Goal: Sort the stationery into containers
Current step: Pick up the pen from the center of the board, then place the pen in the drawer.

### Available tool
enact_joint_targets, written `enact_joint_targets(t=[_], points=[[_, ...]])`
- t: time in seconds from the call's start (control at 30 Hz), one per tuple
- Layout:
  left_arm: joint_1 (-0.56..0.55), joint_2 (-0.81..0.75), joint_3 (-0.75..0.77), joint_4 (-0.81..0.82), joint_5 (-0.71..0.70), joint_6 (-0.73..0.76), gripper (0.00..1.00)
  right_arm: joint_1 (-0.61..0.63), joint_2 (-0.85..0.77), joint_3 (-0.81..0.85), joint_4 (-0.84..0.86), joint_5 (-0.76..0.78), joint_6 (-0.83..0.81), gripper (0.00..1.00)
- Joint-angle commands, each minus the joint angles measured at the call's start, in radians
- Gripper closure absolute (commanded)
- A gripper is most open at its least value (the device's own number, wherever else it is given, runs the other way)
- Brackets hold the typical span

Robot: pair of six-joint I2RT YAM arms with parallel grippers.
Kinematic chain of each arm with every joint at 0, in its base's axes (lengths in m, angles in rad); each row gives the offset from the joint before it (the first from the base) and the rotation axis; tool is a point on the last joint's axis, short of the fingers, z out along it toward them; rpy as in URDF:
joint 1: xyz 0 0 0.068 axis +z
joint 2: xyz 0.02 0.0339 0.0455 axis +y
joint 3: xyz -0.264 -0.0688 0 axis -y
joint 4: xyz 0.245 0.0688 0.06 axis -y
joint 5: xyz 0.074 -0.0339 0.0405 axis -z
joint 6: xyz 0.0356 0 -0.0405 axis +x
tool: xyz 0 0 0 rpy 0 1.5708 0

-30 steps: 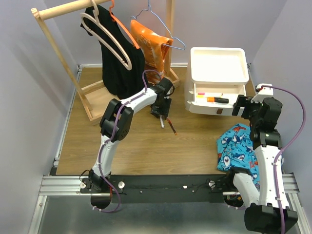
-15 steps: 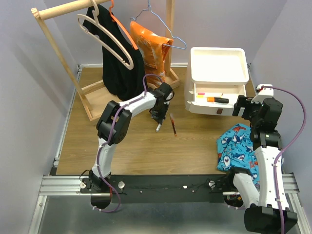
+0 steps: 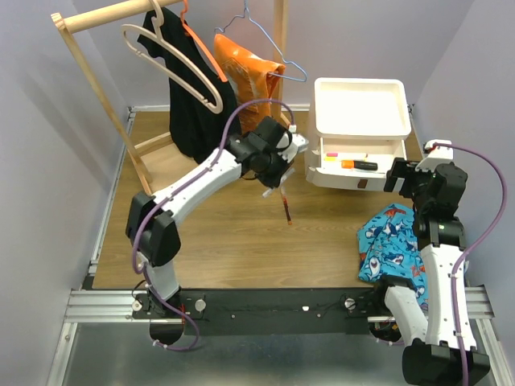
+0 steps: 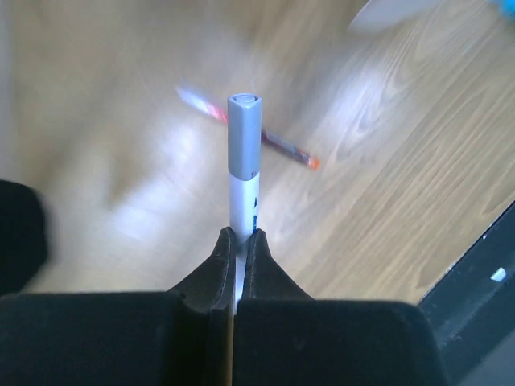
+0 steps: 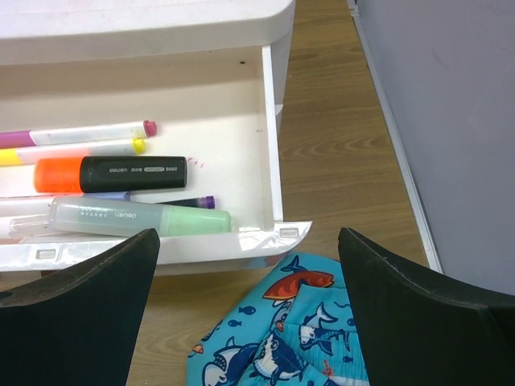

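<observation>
My left gripper (image 4: 241,235) is shut on a white pen with a grey cap (image 4: 242,153), held above the table; in the top view the gripper (image 3: 274,186) hangs left of the white drawer unit (image 3: 358,104). A red pen (image 3: 286,207) lies on the wood below it, and shows blurred in the left wrist view (image 4: 273,143). The unit's top drawer (image 5: 272,161) is pulled open and holds an orange highlighter (image 5: 110,174), a pale green highlighter (image 5: 138,217) and thin pens (image 5: 88,133). My right gripper (image 5: 241,322) is open and empty, near the drawer's front right corner.
A blue shark-print cloth (image 3: 392,241) lies below the drawer unit, under my right gripper (image 3: 400,175). A wooden clothes rack (image 3: 96,96) with hangers, a black garment and an orange bag stands at the back left. Walls close in on both sides.
My left arm has lifted and swung right toward the drawer unit with the white pen in its jaws. The red pen stays on the table. The right arm has not moved.
</observation>
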Motion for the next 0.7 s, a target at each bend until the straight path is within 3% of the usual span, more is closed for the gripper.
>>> enact_joint_targets(t=[0.0, 0.17, 0.47, 0.67], points=[[0.006, -0.113, 0.141, 0.054, 0.066, 0.198, 1.0, -0.009, 0.001, -0.006, 0.029, -0.03, 0.017, 0.0], [0.0, -0.104, 0.312, 0.14, 0.207, 0.244, 1.0, -0.009, 0.003, 0.001, 0.04, -0.031, 0.02, 0.0], [-0.086, 0.118, 0.605, 0.22, 0.339, 0.293, 1.0, -0.009, -0.011, 0.024, 0.011, -0.017, 0.011, 0.0], [-0.117, 0.244, 0.668, 0.209, 0.364, 0.366, 1.0, -0.009, -0.025, 0.034, -0.009, -0.002, 0.005, 0.0]])
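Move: Held shut in the left fingers already is the white pen with the grey cap. The open drawer that it is carried towards lies about 10 cm ahead and 22 cm to the right, some 5 cm lower. The black-red pen is on the table about 3 cm ahead, 4 cm right and 16 cm below; the white tray on the cabinet is roughly 22 cm ahead, 22 cm right and 5 cm up. From the right hand, the drawer is about 10 cm ahead, 9 cm left and 12 cm down. Lifting the pen steeply, the left hand climbs about 24 cm away from the board and the black-red pen, then swings some 15 cm to the right, towards the drawer's side and well above its level, sinking slightly at the end. The wrist turns about 50 degrees, so that the fingers go from pointing mostly down to pointing right and nearly level; they keep their grip. ##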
